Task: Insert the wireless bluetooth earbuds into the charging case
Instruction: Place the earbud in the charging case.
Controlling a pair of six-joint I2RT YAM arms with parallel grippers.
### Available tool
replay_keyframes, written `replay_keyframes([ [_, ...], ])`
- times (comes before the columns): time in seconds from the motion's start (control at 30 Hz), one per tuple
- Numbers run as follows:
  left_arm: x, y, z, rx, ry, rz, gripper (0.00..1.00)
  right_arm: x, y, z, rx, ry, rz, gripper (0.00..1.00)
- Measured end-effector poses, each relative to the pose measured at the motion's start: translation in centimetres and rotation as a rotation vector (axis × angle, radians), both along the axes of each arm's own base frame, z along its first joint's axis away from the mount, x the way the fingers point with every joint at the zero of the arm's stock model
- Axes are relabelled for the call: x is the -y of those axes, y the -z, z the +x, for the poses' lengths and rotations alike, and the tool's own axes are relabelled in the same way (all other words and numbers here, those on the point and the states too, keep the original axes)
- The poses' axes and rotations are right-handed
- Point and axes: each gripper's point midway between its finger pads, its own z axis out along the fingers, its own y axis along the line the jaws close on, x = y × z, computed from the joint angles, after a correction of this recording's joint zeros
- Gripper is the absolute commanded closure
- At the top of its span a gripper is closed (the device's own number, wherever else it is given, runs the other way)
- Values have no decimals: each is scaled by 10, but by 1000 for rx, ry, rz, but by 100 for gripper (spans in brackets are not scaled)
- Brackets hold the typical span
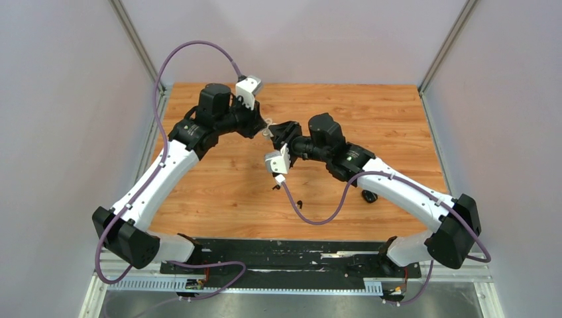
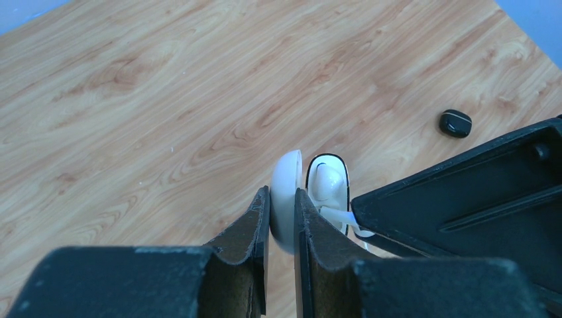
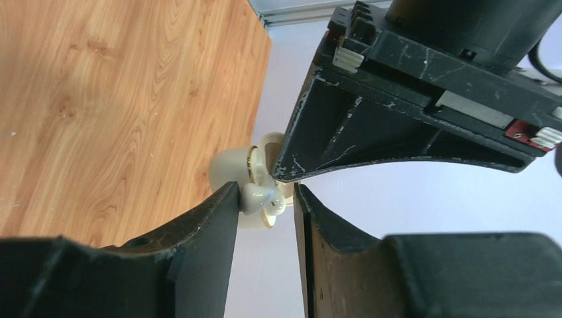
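Above the table's middle, my left gripper is shut on the upright lid of the open white charging case. A white earbud sits in the case body, its stem pointing toward the black fingers of my right gripper. That gripper's jaws stand apart. The earbud touches only its left finger, with a gap to the other. From above, both grippers meet at the case. Two black earbuds lie on the wood in front.
A small black charging case lies shut on the wooden table, beside the right arm. Grey walls enclose the table on three sides. A purple cable hangs low over the front of the table.
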Motion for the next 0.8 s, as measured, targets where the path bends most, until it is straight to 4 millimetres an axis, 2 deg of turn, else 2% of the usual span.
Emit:
replay_keyframes([
  [0.17, 3, -3, -1, 6, 17, -13, 100, 1, 2, -2, -36, 1, -7, 63],
  [0.33, 3, -6, 0, 19, 21, -20, 100, -1, -3, 0, -57, 9, 3, 73],
  [0.5, 2, -3, 0, 20, 22, -17, 100, -1, 1, 0, -79, 16, -2, 81],
  [0.8, 3, -1, -2, 21, 36, -11, 100, -1, 1, -3, -109, 13, 7, 89],
])
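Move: The white earbud is right at the right hand's fingertips, about 1 cm to the hand's left and otherwise level with the hand point. The open charging case lies roughly 3 cm left, 1 cm ahead and 1 cm lower. A black earbud lies on the table some 17 cm back, 1 cm right and 28 cm below. From the left hand, which grips the case's lid, the white earbud is about 4 cm right, 1 cm back and 1 cm down. The right fingers close from a wider gap to pinch the white earbud at the open charging case. The hand stays within about half a centimetre of its place and rolls some 5 degrees about its fingers. The left hand keeps hold of the case by its lid, bobbing up barely half a centimetre and settling back. ##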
